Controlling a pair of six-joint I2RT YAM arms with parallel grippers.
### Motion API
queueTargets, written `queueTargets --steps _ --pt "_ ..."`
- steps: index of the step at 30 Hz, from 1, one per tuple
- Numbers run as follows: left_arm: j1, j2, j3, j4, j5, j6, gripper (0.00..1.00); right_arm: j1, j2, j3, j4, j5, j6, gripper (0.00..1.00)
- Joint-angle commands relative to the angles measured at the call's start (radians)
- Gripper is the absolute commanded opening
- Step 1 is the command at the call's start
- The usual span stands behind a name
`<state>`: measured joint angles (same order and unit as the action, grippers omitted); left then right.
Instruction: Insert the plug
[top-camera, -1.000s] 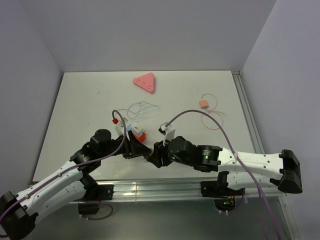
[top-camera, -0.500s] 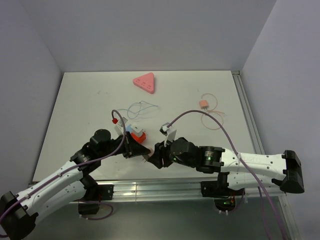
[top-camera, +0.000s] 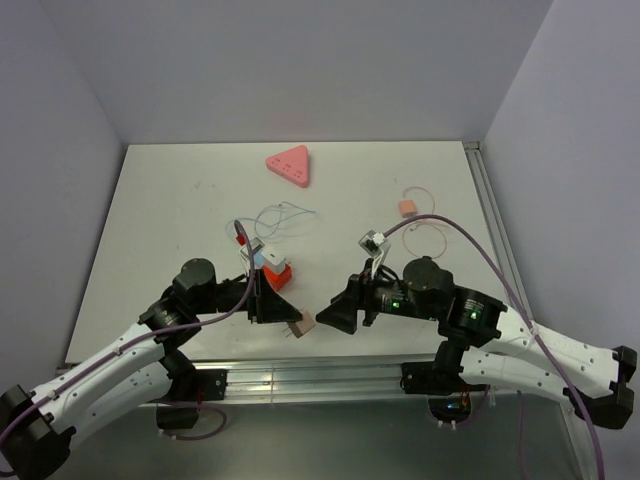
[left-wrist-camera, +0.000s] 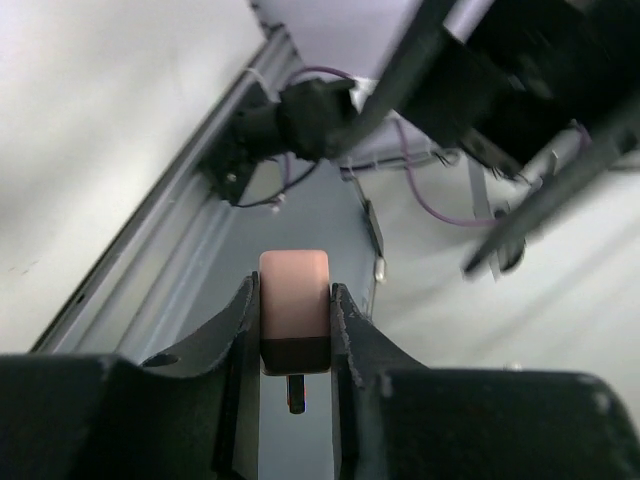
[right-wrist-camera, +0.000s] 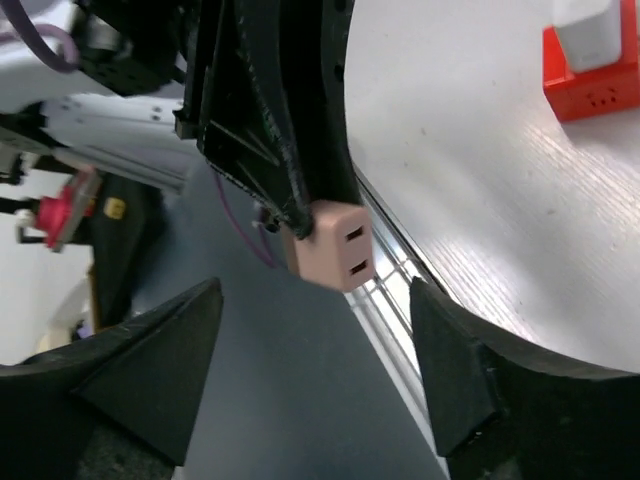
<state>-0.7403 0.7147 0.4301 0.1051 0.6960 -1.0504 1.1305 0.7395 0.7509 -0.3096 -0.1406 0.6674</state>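
The plug (top-camera: 299, 323) is a small pinkish block held off the table's near edge. My left gripper (top-camera: 288, 316) is shut on it. The left wrist view shows the plug (left-wrist-camera: 294, 300) pinched between both fingers, a dark prong sticking out below it. My right gripper (top-camera: 334, 312) stands open just right of it, apart from it. In the right wrist view the plug (right-wrist-camera: 340, 248) shows two slots on its end face, ahead of the wide-open right gripper (right-wrist-camera: 315, 300). A pink triangular socket block (top-camera: 290, 165) lies at the table's far side.
A red block (top-camera: 275, 270) with a white piece on it sits behind the left gripper, also in the right wrist view as the red block (right-wrist-camera: 590, 75). A thin white cable (top-camera: 281, 215) lies mid-table. An orange connector (top-camera: 406, 207) with a looped wire lies far right. The metal rail (top-camera: 300, 378) runs along the near edge.
My right gripper opened, let go of the plug and pulled back to the right. My left gripper closed on the plug and now holds it alone.
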Motion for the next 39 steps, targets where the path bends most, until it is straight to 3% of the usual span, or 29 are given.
queueTargets --steps 1,6,24,27,29,30,32,33,34,35,37,39 --pt "-0.002 -0.017 0.035 0.157 0.143 0.035 0.00 -0.090 -0.025 -0.062 0.108 -0.319 0.029 0.80" --pt "-0.004 -0.017 0.033 0.258 0.206 -0.002 0.00 -0.100 0.018 -0.064 0.144 -0.392 0.024 0.72" --pt "-0.008 0.019 0.053 0.243 0.263 0.032 0.00 -0.138 0.187 -0.042 0.306 -0.537 0.057 0.49" --pt "-0.008 0.022 0.053 0.249 0.263 0.032 0.00 -0.143 0.201 -0.050 0.358 -0.566 0.078 0.35" --pt "-0.010 0.032 0.058 0.249 0.267 0.036 0.00 -0.143 0.207 -0.059 0.401 -0.591 0.087 0.31" --pt "-0.010 0.038 0.061 0.242 0.269 0.039 0.00 -0.143 0.210 -0.064 0.415 -0.603 0.093 0.06" --pt "-0.010 0.051 0.085 0.197 0.231 0.073 0.01 -0.144 0.210 -0.068 0.428 -0.599 0.097 0.00" --pt "-0.010 0.054 0.107 0.038 0.185 0.104 0.10 -0.144 0.204 -0.077 0.403 -0.581 0.098 0.00" --pt "-0.010 0.051 0.136 -0.058 0.112 0.145 0.43 -0.144 0.198 -0.081 0.370 -0.550 0.092 0.00" --pt "-0.010 0.045 0.186 -0.162 0.014 0.202 0.62 -0.149 0.189 -0.085 0.342 -0.480 0.090 0.00" --pt "-0.010 -0.006 0.219 -0.366 -0.299 0.216 0.84 -0.190 0.178 -0.128 0.293 -0.432 0.113 0.00" --pt "-0.010 -0.046 0.228 -0.432 -0.544 0.193 0.87 -0.233 0.167 -0.197 0.291 -0.399 0.155 0.00"
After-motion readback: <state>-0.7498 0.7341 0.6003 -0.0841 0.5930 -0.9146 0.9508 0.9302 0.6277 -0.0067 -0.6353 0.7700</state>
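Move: The plug is still pinched in the left fingertips, reaching about 2 cm right of the left hand point. The open right gripper it is offered to is roughly 5 cm right, 3 cm higher and 1 cm back. From the right hand, the plug is about 4 cm left and 4 cm below, level fore and aft. The red block is some 17 cm ahead, 13 cm left and 22 cm down, with the white adapter on its top. Back and left goes the right hand, roughly 4 and 3 cm, turning some 25 degrees counter-clockwise and closing on the plug, while the left hand lifts it about 3 cm and draws back as far. With the right fingers shut on the plug, the left ones open wide and swing forward about 5 cm away from it; the right hand then eases forward and down a little, keeping its pinch. ##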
